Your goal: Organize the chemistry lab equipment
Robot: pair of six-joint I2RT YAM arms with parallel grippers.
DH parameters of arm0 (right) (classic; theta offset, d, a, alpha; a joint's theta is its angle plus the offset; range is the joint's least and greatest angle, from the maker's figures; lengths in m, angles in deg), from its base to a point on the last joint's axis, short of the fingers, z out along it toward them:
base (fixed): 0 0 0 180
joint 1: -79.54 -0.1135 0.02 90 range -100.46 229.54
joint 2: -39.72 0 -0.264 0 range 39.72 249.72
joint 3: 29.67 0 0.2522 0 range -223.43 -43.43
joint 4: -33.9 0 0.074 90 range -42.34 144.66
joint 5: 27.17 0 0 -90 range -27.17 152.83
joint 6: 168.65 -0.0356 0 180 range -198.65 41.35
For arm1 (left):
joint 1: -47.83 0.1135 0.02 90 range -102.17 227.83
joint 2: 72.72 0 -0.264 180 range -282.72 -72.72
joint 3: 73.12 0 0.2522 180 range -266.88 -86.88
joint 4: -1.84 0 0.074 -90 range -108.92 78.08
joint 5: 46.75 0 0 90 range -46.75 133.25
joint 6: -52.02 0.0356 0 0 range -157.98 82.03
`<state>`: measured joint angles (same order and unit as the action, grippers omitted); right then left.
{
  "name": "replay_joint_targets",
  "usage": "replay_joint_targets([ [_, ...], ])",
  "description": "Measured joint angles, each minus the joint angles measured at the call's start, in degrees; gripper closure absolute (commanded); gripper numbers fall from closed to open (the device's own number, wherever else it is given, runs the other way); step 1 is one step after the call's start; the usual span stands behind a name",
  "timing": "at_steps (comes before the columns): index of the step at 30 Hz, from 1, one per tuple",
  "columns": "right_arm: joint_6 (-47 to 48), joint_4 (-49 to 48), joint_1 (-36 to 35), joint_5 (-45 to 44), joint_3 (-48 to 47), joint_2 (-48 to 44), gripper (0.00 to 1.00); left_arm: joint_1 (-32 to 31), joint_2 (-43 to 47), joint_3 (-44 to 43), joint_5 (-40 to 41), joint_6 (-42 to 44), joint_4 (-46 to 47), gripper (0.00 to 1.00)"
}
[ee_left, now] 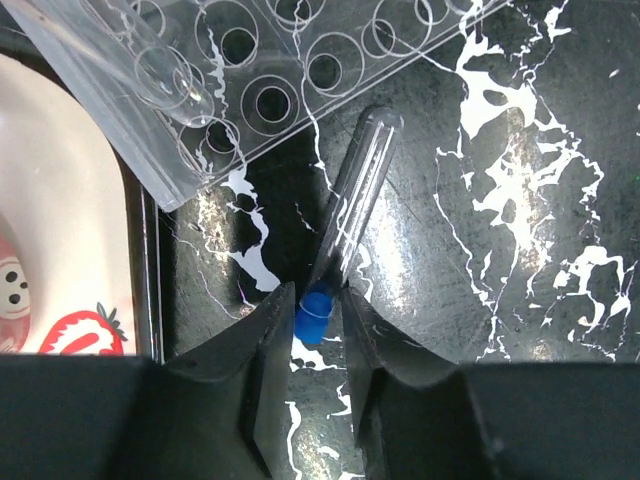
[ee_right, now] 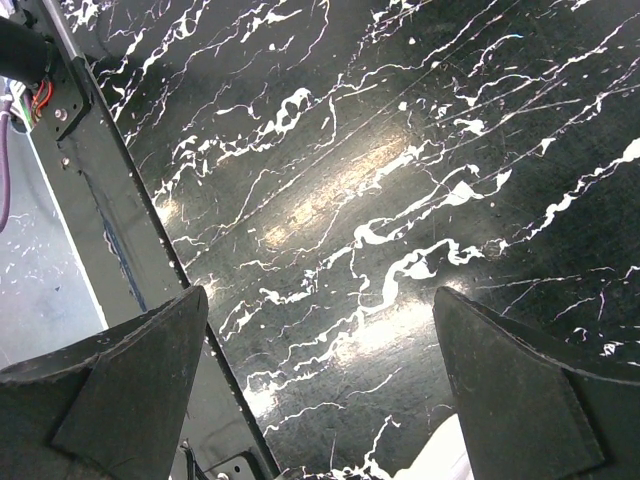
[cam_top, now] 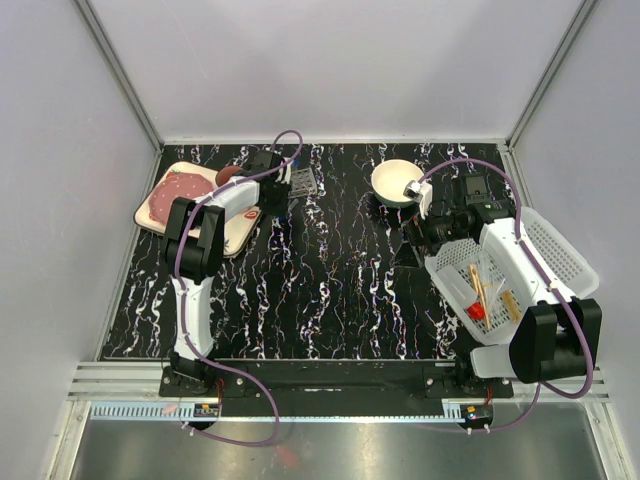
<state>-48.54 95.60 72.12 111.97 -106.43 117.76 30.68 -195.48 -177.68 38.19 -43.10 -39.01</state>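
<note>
A thin clear tube (ee_left: 356, 185) with a blue cap (ee_left: 314, 316) lies slanted over the black marbled table, its far end just short of a clear rack with round holes (ee_left: 290, 70). My left gripper (ee_left: 316, 300) is closing on the tube's blue cap; in the top view it (cam_top: 278, 190) is at the back left, beside the rack (cam_top: 304, 182). My right gripper (ee_right: 320, 300) is open and empty above bare table; in the top view it (cam_top: 420, 232) hangs next to a white basket (cam_top: 560, 255) that holds tan wooden sticks (cam_top: 480, 288) and a small red-tipped piece (cam_top: 476, 311).
A dotted plate (cam_top: 160, 215) with a pink mug (cam_top: 183, 188) stands at the back left; its strawberry-printed rim (ee_left: 60, 230) lies close to my left fingers. A cream bowl (cam_top: 396, 182) stands at the back, right of centre. Grey walls enclose the table.
</note>
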Motion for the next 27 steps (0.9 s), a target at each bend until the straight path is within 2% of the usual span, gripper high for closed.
replay_joint_targets([
  [2, 0.0, 0.13, 0.0, 0.35, 0.0, 0.0, 0.0, 0.0, 0.0, 0.28, 0.0, -0.46, 0.22, 0.79],
  [5, 0.11, 0.7, 0.0, 1.42, 0.0, -0.11, 0.0, 0.0, 0.28, 0.83, -0.39, -1.07, 0.94, 0.83],
  [12, 4.22, 3.37, 0.04, 4.28, 0.2, -2.93, 0.0, -0.72, 6.16, 10.27, -3.56, -2.84, 5.03, 0.85],
  [21, 26.56, 16.52, -0.35, 7.56, -0.87, -5.2, 0.0, -7.21, 24.22, 32.28, -18.67, -10.23, 10.93, 0.86],
  [27, 37.92, 22.1, -2.91, 7.56, -2.89, -5.31, 0.0, -13.66, 33.83, 41.7, -30.8, -19.12, 18.69, 0.85],
])
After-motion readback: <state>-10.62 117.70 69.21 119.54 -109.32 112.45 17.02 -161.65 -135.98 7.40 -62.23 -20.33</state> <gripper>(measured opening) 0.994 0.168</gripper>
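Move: The test tube lies right at the left gripper, its blue cap already between the half-open fingers and its middle some 3 cm ahead and 2 cm to the right, on the table. The tube rack stands about 8 cm ahead and 3 cm right of that hand; the mug is roughly 4 cm ahead and 11 cm to its left. From the right gripper the tube lies about 20 cm ahead, 30 cm left and 15 cm lower. Close the left fingers on the test tube's blue cap, then sweep the tube back about 23 cm and to the right about half as far, away from the rack towards the open right gripper, rising late and swinging the fingertips rightward. Meanwhile draw the empty right gripper back some 6 cm and up a little, turning it counter-clockwise, fingers kept wide open. ##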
